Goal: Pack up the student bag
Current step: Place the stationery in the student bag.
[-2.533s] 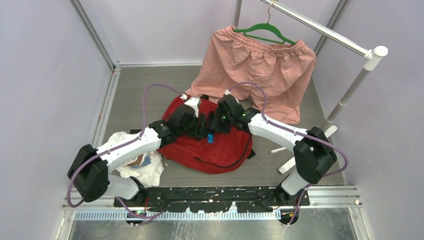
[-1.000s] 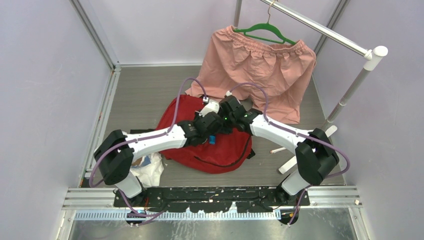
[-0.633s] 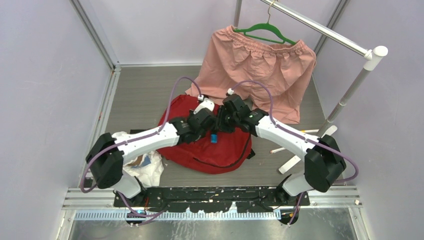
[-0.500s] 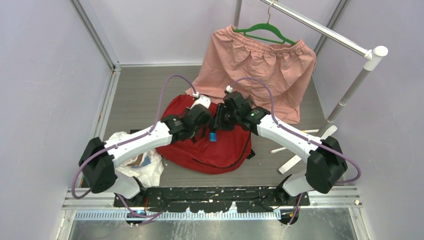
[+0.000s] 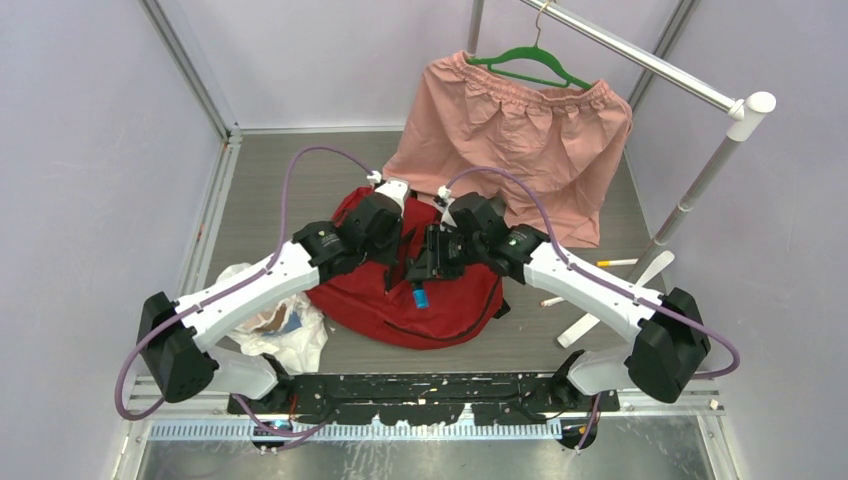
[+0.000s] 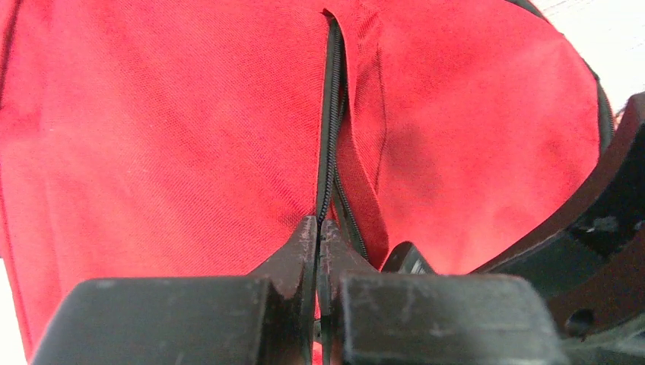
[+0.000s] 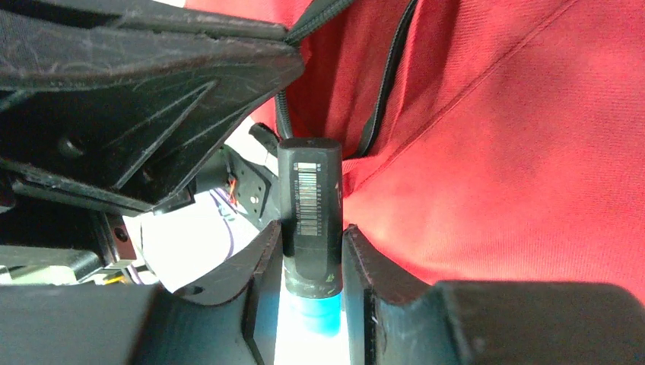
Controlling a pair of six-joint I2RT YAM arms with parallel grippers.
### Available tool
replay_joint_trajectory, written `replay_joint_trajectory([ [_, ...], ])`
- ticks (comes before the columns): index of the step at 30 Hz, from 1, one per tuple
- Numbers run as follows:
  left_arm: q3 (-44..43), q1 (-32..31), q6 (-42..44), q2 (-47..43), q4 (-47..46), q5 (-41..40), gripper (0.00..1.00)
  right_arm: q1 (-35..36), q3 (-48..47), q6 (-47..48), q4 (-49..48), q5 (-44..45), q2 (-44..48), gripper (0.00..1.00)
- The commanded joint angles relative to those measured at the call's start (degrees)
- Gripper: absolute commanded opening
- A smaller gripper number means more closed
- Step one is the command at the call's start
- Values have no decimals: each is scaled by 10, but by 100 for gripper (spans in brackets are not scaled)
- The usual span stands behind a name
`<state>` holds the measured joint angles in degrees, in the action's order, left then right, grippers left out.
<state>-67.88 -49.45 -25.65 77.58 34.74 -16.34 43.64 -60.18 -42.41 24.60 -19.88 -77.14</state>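
Observation:
The student bag (image 5: 445, 305) is a large red backpack lying on the floor between both arms. Its red fabric (image 6: 167, 129) fills the left wrist view, split by a black zipper (image 6: 330, 114). My left gripper (image 6: 319, 232) is shut on that zipper, with the zipper tape running straight into the closed jaws. From above, the left gripper (image 5: 388, 250) sits over the bag's upper left part. My right gripper (image 7: 312, 251) is shut on a black marker (image 7: 309, 205) with a barcode label and a blue end (image 5: 420, 297). It hovers over the bag's middle, right beside the left gripper.
Pink shorts (image 5: 520, 130) hang on a green hanger (image 5: 530, 68) from a metal rack (image 5: 700, 170) at the back right. A white plastic bag (image 5: 285, 335) lies at the near left of the red bag. Two pens (image 5: 615, 262) lie on the floor by the rack's foot.
The left gripper has shut on the bag's zipper and pulled up, lifting the fabric. The right arm has shifted slightly nearer with the marker still in it.

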Motion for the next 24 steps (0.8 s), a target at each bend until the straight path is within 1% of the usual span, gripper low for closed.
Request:
replay_joint_trajectory([
  [1,-21,1,-31,-28,-3,49,0,7,-10,29,-4,-15,10,1],
  [5,-10,1,-44,-53,-8,60,0,2,-43,33,2,6,-19,1],
  [11,-3,3,-65,-79,-14,80,0,-8,-60,13,-52,13,-73,1],
  [15,-2,5,-66,-90,-17,96,0,-11,-40,-27,-144,25,-76,1],
  [19,-1,8,-68,-104,-23,109,0,-11,-22,-85,-252,44,-102,1],
  [21,-2,8,-67,-108,-21,111,0,-11,-11,-112,-309,69,-116,1],
  [23,1,8,-67,-111,-20,114,0,-10,-5,-127,-342,101,-137,1],
  [24,3,8,-70,-112,-22,117,0,-10,-5,-130,-353,113,-149,3],
])
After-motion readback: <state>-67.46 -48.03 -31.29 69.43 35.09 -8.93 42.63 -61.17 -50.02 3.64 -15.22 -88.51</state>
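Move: The blue-and-black marker is still in the right fingers; the red bag's pocket mouth lies about 7 cm ahead of that hand, 4 cm left and 3 cm below. The bag's curved front zipper is some 8 cm back and 5 cm right of the right hand, the black strap end 16 cm right and 4 cm back, both lower. The mouth is about 2 cm ahead, 3 cm right and 2 cm below the left hand, which already pinches its edge. The marker, kept gripped in the right hand, travels black end first into the pocket mouth: some 7 cm forward and 4 to 5 cm left, dipping about 2 cm midway before coming mostly back up, with a slight clockwise turn. Meanwhile the left fingers keep their pinch on the mouth's zipper edge and lift it about 4 cm, drawing back 2 cm and rolling some 10 degrees. ##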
